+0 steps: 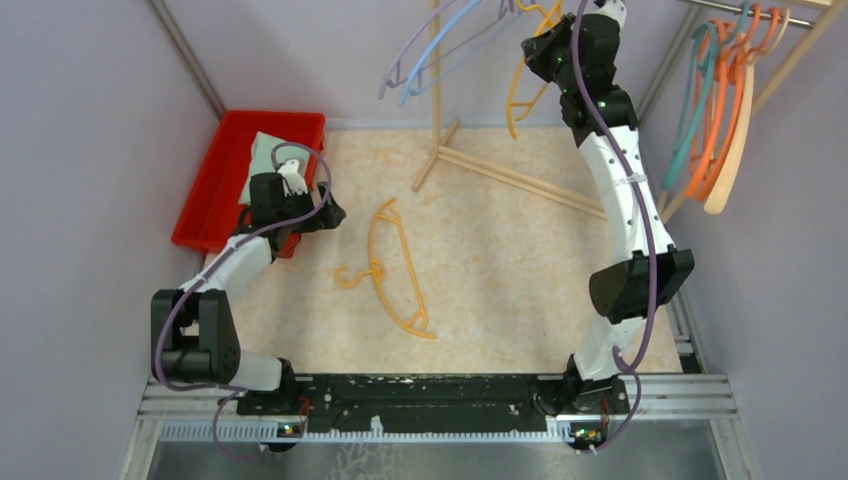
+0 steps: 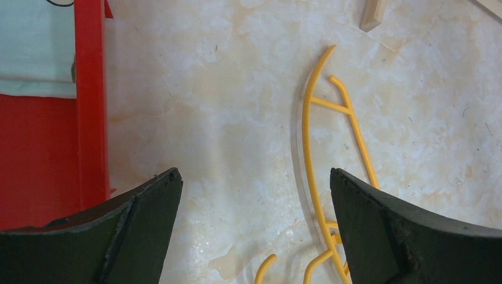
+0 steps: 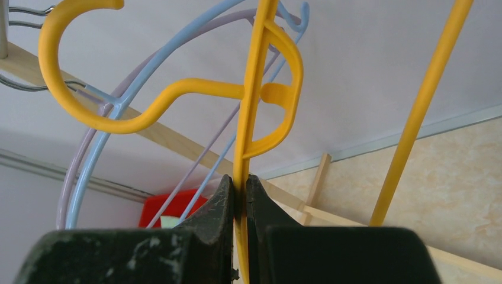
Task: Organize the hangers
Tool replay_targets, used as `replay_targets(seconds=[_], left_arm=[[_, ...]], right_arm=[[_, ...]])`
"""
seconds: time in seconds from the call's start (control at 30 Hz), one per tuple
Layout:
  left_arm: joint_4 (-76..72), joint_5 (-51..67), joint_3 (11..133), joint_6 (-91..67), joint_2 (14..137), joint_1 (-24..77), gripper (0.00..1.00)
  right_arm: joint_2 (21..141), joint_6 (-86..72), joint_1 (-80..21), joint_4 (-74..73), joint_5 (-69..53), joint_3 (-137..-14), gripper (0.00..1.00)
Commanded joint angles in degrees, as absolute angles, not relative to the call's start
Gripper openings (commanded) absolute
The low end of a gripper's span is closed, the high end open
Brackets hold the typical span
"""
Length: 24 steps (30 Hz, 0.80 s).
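Observation:
A yellow hanger (image 1: pixel 396 268) lies flat on the table; in the left wrist view this hanger (image 2: pixel 307 142) runs beside and partly under the right fingertip (image 2: pixel 355 195). My left gripper (image 1: pixel 325 212) (image 2: pixel 254 174) hovers over it, open, nothing between the jaws. My right gripper (image 1: pixel 553 22) (image 3: pixel 240 186) is raised to the rack and shut on a second yellow hanger (image 1: pixel 518 92) (image 3: pixel 256 89), whose hook (image 3: pixel 58 41) curls near the metal rail. Light blue (image 3: pixel 148 77) and lavender (image 3: pixel 74 171) hangers hang beside it. Teal, orange and beige hangers (image 1: pixel 722 110) hang at the right.
A red bin (image 1: pixel 225 180) (image 2: pixel 89 118) holding a pale cloth stands at the table's left, close to my left gripper. The rack's wooden legs (image 1: pixel 505 175) spread across the far table. Walls enclose the left, back and right.

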State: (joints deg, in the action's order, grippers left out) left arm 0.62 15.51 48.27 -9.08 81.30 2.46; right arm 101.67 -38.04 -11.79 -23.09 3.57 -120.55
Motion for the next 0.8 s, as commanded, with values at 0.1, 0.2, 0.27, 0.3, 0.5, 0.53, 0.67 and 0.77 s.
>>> replay_targets(seconds=[0.1, 0.2, 0.27, 0.3, 0.5, 0.53, 0.67, 0.77], left_arm=[[-0.79, 16.34, 50.19, -7.60, 83.68, 2.18, 1.00], [-1.04, 16.31, 50.37, -7.63, 84.57, 2.06, 1.00], [-1.09, 16.72, 50.52, -7.78, 85.12, 2.11, 1.00], [-1.14, 16.88, 50.63, -7.85, 85.33, 2.04, 1.00], [-1.32, 16.75, 50.88, -8.00, 85.52, 2.09, 0.99], [-1.32, 16.85, 50.95, -8.07, 85.51, 2.10, 0.99], [-1.43, 17.42, 50.74, -8.44, 85.43, 2.08, 0.99], [-1.64, 17.45, 50.38, -8.54, 85.36, 2.10, 0.99]], right_arm=[[99.82, -37.80, -11.38, -18.08, -0.11, -122.02, 0.00], [97.41, -37.23, -11.38, -17.76, -1.42, -118.77, 0.00], [95.45, -36.98, -11.43, -17.22, -2.38, -116.44, 0.00], [95.22, -36.98, -11.43, -17.16, -3.04, -115.63, 0.00], [89.86, -36.87, -11.49, -15.67, -5.33, -112.87, 0.00], [89.69, -36.88, -11.46, -15.15, -5.57, -113.19, 0.00], [90.88, -36.74, -11.51, -15.77, -4.56, -116.72, 0.00], [92.39, -36.72, -11.51, -16.01, -3.78, -118.48, 0.00]])
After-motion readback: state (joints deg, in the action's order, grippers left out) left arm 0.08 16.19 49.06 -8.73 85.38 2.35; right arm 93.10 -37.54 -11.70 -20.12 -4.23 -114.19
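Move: The rack's rail, where the held yellow hanger is to go, is about 5 cm ahead of the right hand and some 14 cm above it. From that hand, the blue hanger hangs roughly 12 cm to the left and 5 cm ahead, about 3 cm higher. The teal hanger is some 23 cm to the right and 6 cm back, about level. From the left hand, that part of the rail is about 17 cm ahead, 37 cm right and 47 cm up. Keep the yellow hanger pinched in the right gripper and draw it back from the rail by about 5 cm, easing slightly left. Let it dip a little on the way, then lift it to end some 3.5 cm higher, with the hand swung about 10 degrees counter-clockwise and the fingertips tipped slightly up. Sink the open left gripper about 2 cm over the bare table beside the red box. ##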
